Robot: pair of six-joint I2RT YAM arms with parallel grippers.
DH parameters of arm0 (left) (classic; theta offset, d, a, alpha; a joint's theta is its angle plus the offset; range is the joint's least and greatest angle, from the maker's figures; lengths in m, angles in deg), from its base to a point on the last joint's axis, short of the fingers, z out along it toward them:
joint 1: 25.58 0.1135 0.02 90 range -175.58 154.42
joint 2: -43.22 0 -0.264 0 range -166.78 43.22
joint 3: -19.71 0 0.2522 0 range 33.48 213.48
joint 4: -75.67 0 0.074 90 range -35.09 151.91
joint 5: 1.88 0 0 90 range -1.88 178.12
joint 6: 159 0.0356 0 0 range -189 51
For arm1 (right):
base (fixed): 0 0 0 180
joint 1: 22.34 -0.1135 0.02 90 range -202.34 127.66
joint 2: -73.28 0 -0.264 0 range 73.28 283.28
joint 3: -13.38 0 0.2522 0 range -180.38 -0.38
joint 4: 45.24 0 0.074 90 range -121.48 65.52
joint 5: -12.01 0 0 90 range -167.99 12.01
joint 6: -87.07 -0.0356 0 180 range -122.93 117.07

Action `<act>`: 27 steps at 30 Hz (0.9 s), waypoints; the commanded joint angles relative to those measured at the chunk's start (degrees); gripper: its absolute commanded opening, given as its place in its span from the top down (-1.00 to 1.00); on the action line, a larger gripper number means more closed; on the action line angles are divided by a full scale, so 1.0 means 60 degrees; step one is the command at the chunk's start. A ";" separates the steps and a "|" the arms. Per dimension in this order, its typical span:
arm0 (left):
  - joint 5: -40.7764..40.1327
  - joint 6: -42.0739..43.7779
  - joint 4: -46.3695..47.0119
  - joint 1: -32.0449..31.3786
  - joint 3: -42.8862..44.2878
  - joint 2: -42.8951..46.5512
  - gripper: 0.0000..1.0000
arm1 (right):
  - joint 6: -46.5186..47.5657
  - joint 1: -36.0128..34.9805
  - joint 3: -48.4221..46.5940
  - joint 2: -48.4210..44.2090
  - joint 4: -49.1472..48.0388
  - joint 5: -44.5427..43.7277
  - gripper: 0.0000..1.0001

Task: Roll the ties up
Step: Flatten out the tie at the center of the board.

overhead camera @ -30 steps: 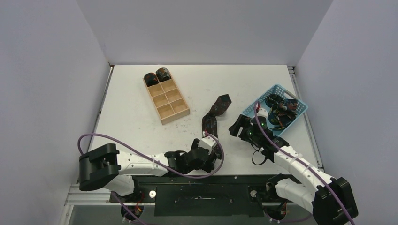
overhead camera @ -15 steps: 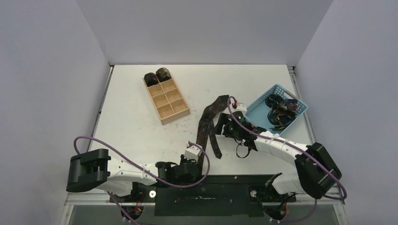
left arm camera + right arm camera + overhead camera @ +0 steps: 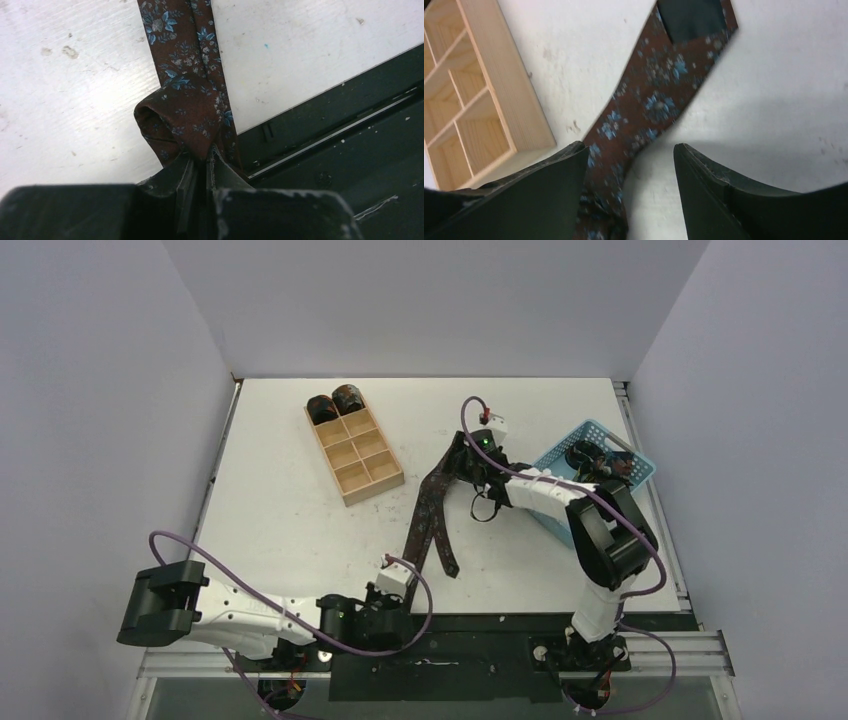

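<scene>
One dark brown tie with blue flowers lies stretched across the table, from its wide end near the basket to a fold at the near edge. My left gripper is shut on that fold, the fabric pinched between its fingertips. My right gripper hovers open over the tie's wide end, one finger on each side of the cloth. Two rolled ties sit in the tray's far compartments. More dark ties lie in the basket.
The tan wooden tray stands left of the stretched tie and shows as the tray beside my right gripper. The light blue basket sits at the right, behind the right arm. The black base rail runs just past the table's near edge.
My left gripper shut on the tie and dragged it toward the near edge, pulling it out long. My right arm swung from the basket to the tie's wide end.
</scene>
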 commanded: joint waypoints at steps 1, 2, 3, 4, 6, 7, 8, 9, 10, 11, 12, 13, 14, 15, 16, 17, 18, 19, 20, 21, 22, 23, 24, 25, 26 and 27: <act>-0.0655 -0.0291 -0.1355 -0.0154 0.0580 0.0475 1.00 | 0.0832 -0.0088 -0.1662 0.1110 0.0142 -0.0837 -0.21; -0.0773 -0.0180 -0.1428 -0.0160 0.0636 0.0558 1.00 | 0.0997 -0.0090 -0.2043 0.1519 0.0332 -0.0896 -0.13; -0.0966 -0.0121 -0.1551 -0.0161 0.0704 0.0646 1.00 | 0.1097 -0.0061 -0.2424 0.2072 0.0605 -0.0856 -0.05; -0.1114 -0.0090 -0.1727 -0.0150 0.0805 0.0730 1.00 | 0.1171 -0.0036 -0.2711 0.2407 0.0831 -0.0854 0.02; -0.1515 0.0167 -0.2048 -0.0097 0.1056 0.0916 1.00 | 0.1318 0.0008 -0.3147 0.2936 0.1267 -0.1012 0.14; -0.1689 0.0340 -0.2156 -0.0038 0.1194 0.0987 1.00 | 0.1324 0.0048 -0.3239 0.3119 0.1458 -0.1097 0.18; -0.1834 0.0557 -0.2239 0.0107 0.1326 0.1053 1.00 | 0.1333 0.0126 -0.3245 0.3275 0.1566 -0.1124 0.21; -0.1845 0.0834 -0.2205 0.0360 0.1434 0.1118 1.00 | 0.1274 0.0220 -0.3193 0.3363 0.1669 -0.1151 0.25; -0.1698 0.1212 -0.2060 0.0688 0.1501 0.1179 1.00 | 0.1175 0.0333 -0.3060 0.3398 0.1721 -0.1175 0.28; -0.1469 0.1544 -0.1828 0.1091 0.1517 0.1243 1.00 | 0.1036 0.0422 -0.2873 0.3376 0.1749 -0.1198 0.31; -0.1209 0.1808 -0.1438 0.1488 0.1467 0.1323 1.00 | 0.0935 0.0519 -0.2663 0.3300 0.1765 -0.1249 0.34; -0.0928 0.2081 -0.1094 0.1953 0.1375 0.1395 1.00 | 0.0836 0.0602 -0.2362 0.3172 0.1753 -0.1306 0.36; -0.0706 0.2298 -0.0737 0.2363 0.1274 0.1450 1.00 | 0.0771 0.0662 -0.2099 0.3017 0.1733 -0.1348 0.38; -0.0537 0.2489 -0.0472 0.2718 0.1177 0.1446 1.00 | 0.0678 0.0710 -0.1771 0.2843 0.1730 -0.1417 0.39; -0.0467 0.2633 -0.0324 0.3052 0.1156 0.1364 1.00 | 0.0586 0.0746 -0.1381 0.2615 0.1695 -0.1490 0.41; -0.0478 0.2682 -0.0294 0.3426 0.1184 0.1244 1.00 | 0.0478 0.0774 -0.0979 0.2361 0.1581 -0.1549 0.42; -0.0452 0.2683 -0.0281 0.3710 0.1226 0.1081 1.00 | 0.0340 0.0816 -0.0498 0.2062 0.1464 -0.1589 0.43; -0.0456 0.2700 -0.0236 0.3941 0.1259 0.0898 1.00 | 0.0214 0.0854 -0.0052 0.1765 0.1364 -0.1625 0.43; -0.0574 0.2709 -0.0201 0.4094 0.1276 0.0739 1.00 | 0.0087 0.0881 0.0381 0.1464 0.1274 -0.1696 0.44; -0.0700 0.2661 -0.0173 0.4271 0.1294 0.0579 1.00 | -0.0032 0.0884 0.0835 0.1117 0.1177 -0.1768 0.45; -0.0811 0.2644 -0.0081 0.4427 0.1288 0.0447 1.00 | -0.0098 0.0886 0.1234 0.0786 0.1055 -0.1823 0.44; -0.0942 0.2570 0.0022 0.4604 0.1274 0.0330 1.00 | -0.0161 0.0896 0.1615 0.0444 0.0898 -0.1839 0.44; -0.1057 0.2567 0.0203 0.4767 0.1236 0.0222 1.00 | -0.0187 0.0904 0.1888 0.0152 0.0844 -0.1819 0.43; -0.1162 0.2555 0.0389 0.4921 0.1183 0.0109 1.00 | -0.0146 0.0898 0.2067 -0.0089 0.0876 -0.1816 0.41; -0.1272 0.2533 0.0533 0.5070 0.1169 0.0007 1.00 | -0.0077 0.0901 0.2106 -0.0317 0.0935 -0.1846 0.39; -0.1399 0.2556 0.0683 0.5193 0.1168 -0.0086 1.00 | 0.0050 0.0879 0.2046 -0.0612 0.1010 -0.1833 0.37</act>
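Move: The right hand's open fingers point at the tie's wide end, some 7 cm ahead, 1 cm left and 6 cm below; the wooden tray is about 9 cm ahead and 20 cm left, the blue basket level and 30 cm right. The left hand already holds the folded end, bound for bare board about 13 cm ahead and 7 cm left; the tie's narrow end lies 9 cm ahead and 10 cm right of this hand. Right fingers dip forward, close partway onto the wide end, drag it right and back; left carries its fold forward 13 cm. ##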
